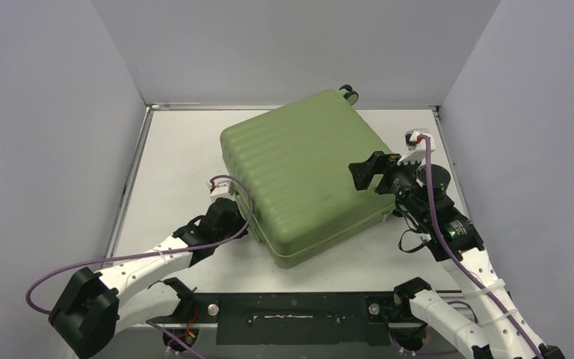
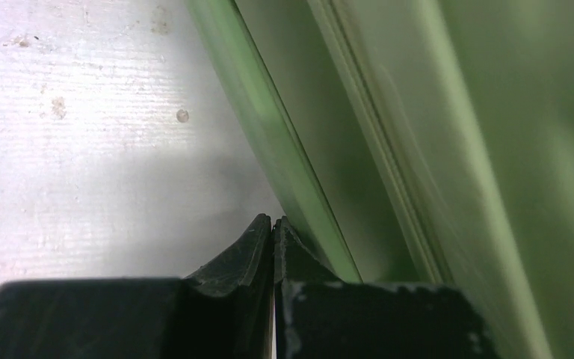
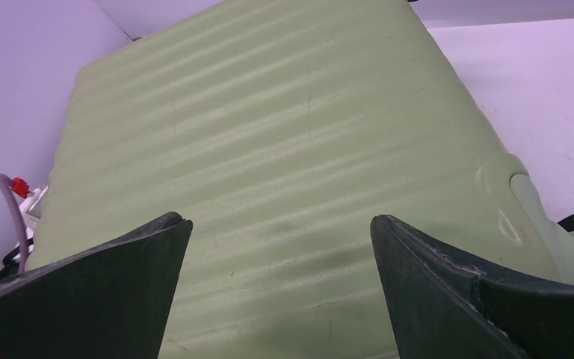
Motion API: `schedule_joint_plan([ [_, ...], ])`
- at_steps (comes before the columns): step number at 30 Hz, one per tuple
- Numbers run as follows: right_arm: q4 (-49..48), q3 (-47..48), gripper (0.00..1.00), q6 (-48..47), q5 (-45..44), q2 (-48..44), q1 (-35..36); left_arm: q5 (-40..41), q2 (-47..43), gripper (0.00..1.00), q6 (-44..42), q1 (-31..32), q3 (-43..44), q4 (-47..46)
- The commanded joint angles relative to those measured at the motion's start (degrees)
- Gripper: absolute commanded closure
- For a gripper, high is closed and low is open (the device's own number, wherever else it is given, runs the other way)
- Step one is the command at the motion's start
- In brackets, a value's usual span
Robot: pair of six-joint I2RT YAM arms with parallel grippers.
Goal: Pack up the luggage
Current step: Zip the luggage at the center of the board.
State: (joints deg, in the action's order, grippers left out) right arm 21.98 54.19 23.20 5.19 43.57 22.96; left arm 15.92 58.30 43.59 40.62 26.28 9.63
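Observation:
The luggage (image 1: 306, 172), a light-green ribbed hard-shell suitcase, lies flat and closed on the white table, turned at an angle. Its ribbed top fills the right wrist view (image 3: 269, 149), and its side wall with the seam runs through the left wrist view (image 2: 389, 149). My left gripper (image 2: 273, 224) is shut with nothing between its fingers, low on the table right beside the luggage's left side wall (image 1: 250, 224). My right gripper (image 3: 280, 224) hangs open just above the right part of the lid (image 1: 364, 173), holding nothing.
Grey walls close in the table (image 1: 179, 164) on the left, back and right. A black wheel (image 1: 350, 93) sticks out at the luggage's far corner. The dark mounting plate (image 1: 291, 314) with both arm bases runs along the near edge.

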Motion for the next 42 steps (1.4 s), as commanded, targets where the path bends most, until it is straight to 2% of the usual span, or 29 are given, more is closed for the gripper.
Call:
schedule_joint_plan([
  [1,-2.89,-0.43,0.04,0.89,-1.91,1.45,-0.03,-7.97,4.98,1.00,-1.51,-3.58,3.26,-16.75],
  [13,-7.64,1.56,0.04,1.91,-3.50,8.58,-0.24,-15.34,21.48,1.00,-1.60,-9.75,17.40,-27.63],
  [17,-7.84,2.62,0.04,1.76,-4.01,9.94,-0.24,-15.77,24.38,1.00,-2.59,-10.66,21.05,-24.95],
  [21,-7.41,2.78,0.04,0.84,-6.80,8.65,-0.37,-12.35,20.43,0.99,-3.00,-13.04,17.74,-19.07],
  [22,-7.23,2.75,0.04,0.58,-7.30,8.19,-0.30,-10.66,18.06,0.93,-4.08,-13.26,16.23,-16.70],
  [24,-6.55,2.91,0.04,-0.18,-7.57,7.34,-0.35,-7.44,9.98,0.68,-6.25,-13.21,12.59,-12.51],
  [26,-5.70,3.06,0.04,-1.32,-7.61,6.75,-0.24,-9.23,1.97,0.47,-9.66,-12.33,8.40,-10.90],
  [29,-4.55,2.76,0.04,-2.63,-8.57,5.80,-0.26,-7.20,-7.34,0.25,-13.55,-4.82,5.86,-6.53],
  [31,-4.61,1.83,0.04,-3.06,-9.38,4.91,-0.12,-0.65,-8.98,0.19,-15.86,4.92,7.49,-2.38],
  [35,-5.17,0.80,0.04,-2.73,-9.24,3.74,-0.18,16.32,-6.33,0.17,-16.24,25.08,10.89,4.12],
  [37,-4.77,0.66,0.04,-2.56,-9.07,3.63,-0.11,23.22,-4.37,0.17,-14.78,32.48,11.22,4.23],
  [39,-4.20,0.35,0.04,-2.30,-9.06,3.46,-0.13,28.06,-2.28,0.18,-13.73,36.89,11.13,2.46],
  [42,-3.96,-0.45,0.04,-1.57,-8.99,2.76,-0.16,31.00,1.26,0.20,-12.20,38.65,10.96,-1.97],
])
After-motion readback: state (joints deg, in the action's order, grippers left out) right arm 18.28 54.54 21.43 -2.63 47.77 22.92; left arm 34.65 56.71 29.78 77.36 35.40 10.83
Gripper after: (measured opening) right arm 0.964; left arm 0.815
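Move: Right at the left hand's shut fingertips is the luggage handle, its middle about 1 cm ahead and 1 cm to the right, nearly level. From that hand the luggage's near corner is some 12 cm back, 9 cm right and 6 cm higher; the luggage's middle is roughly 8 cm ahead, 16 cm right and 6 cm up. From the open right hand, the luggage's middle lies about 5 cm ahead, 11 cm left and 18 cm below. Shoving the luggage by its handle side, the left hand drives its shut fingers about 11 cm forward and slightly right, dipping then rising, then opens wide, comes free and swings up and back some 19 cm and farther right, around to face the near corner, turning some 30 degrees clockwise. The open right hand reaches 4 cm forward and down over the shell, then lifts again while drifting right. ##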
